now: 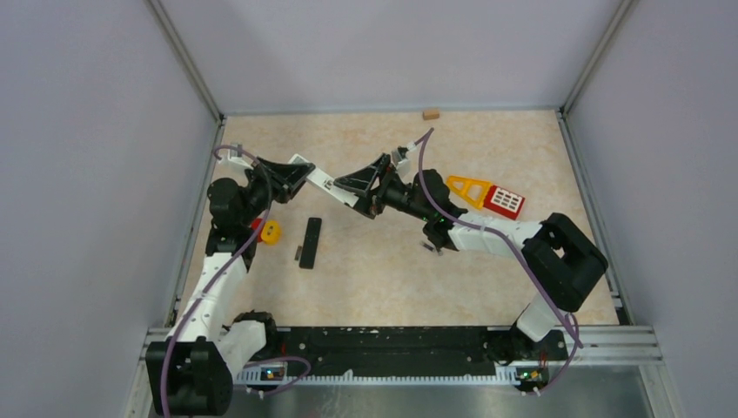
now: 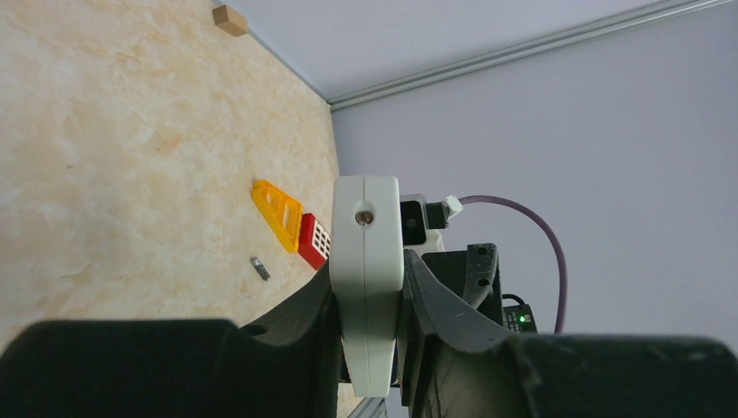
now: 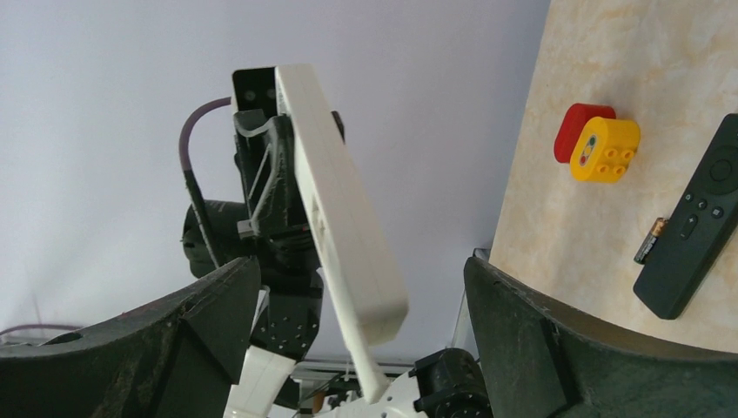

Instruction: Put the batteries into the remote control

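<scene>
My left gripper (image 1: 291,177) is shut on one end of a white remote (image 1: 324,185) and holds it in the air above the table. In the left wrist view the remote (image 2: 367,261) stands edge-on between the fingers. My right gripper (image 1: 370,185) is open, its jaws wide on either side of the remote's other end (image 3: 344,235) without touching it. A black remote (image 1: 310,242) lies on the table, with one battery (image 3: 649,241) against its side. Another battery (image 2: 258,267) lies on the table near the red block.
An orange triangle toy (image 1: 467,189) and a red block (image 1: 505,201) lie at the right. A yellow-and-red toy (image 1: 269,231) sits left of the black remote. A small wooden block (image 1: 431,113) lies by the back wall. Walls enclose the table.
</scene>
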`<state>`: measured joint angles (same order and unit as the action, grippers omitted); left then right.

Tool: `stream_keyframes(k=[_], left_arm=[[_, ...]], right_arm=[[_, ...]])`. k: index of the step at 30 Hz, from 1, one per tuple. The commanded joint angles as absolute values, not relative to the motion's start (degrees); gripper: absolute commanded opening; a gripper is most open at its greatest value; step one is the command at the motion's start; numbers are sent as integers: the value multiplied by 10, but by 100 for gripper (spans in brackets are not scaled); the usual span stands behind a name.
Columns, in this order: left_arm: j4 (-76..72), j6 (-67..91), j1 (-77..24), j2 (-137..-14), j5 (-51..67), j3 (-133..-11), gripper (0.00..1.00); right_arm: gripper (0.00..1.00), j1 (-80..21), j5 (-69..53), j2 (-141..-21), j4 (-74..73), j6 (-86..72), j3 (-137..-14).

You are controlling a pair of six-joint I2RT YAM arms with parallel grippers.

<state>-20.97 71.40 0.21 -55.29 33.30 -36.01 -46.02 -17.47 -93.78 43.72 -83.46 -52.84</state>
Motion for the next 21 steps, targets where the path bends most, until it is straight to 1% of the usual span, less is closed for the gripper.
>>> stream_keyframes(k=[1,3,9,14,17,21], left_arm=[[-249,692,3,-561,320,-354,0],[-249,685,3,-565,317,-353,0],[-245,664,2,-576,323,-364,0],[-240,652,3,-579,327,-364,0],[-239,649,3,-580,333,-365,0],[-239,648,3,-581,341,-367,0]], right_arm=[[85,-454,-200,-909,457,-862,-520],[82,-454,-201,-906,432,-858,-521],[69,-453,-201,-888,399,-851,-506],[56,-447,-193,-878,378,-832,-501],[44,-443,-192,-880,375,-826,-502],[20,-440,-207,-893,371,-824,-513]])
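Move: My left hand already holds the white remote control, its battery cover apparently slid part-way out at the free end. That cover end lies about 10 cm right, 6 cm back and 3 cm below my left hand, and only some 2 cm right and 1 cm back of my wide-open right hand. On the table about 26 cm below the right hand, the black remote lies 11 cm left and 1 cm back, and the battery pair 23 cm right and 3 cm back. I close my wide-open right fingers most of the way around the cover end as that hand sinks about 2 cm and eases right and slightly back, level with the end of the white remote. Meanwhile my left hand keeps its grip and carries the remote down 2 cm and about 1 cm forward, rolling it roughly 5 degrees; the right fingertips seem to just reach the cover's tip. ##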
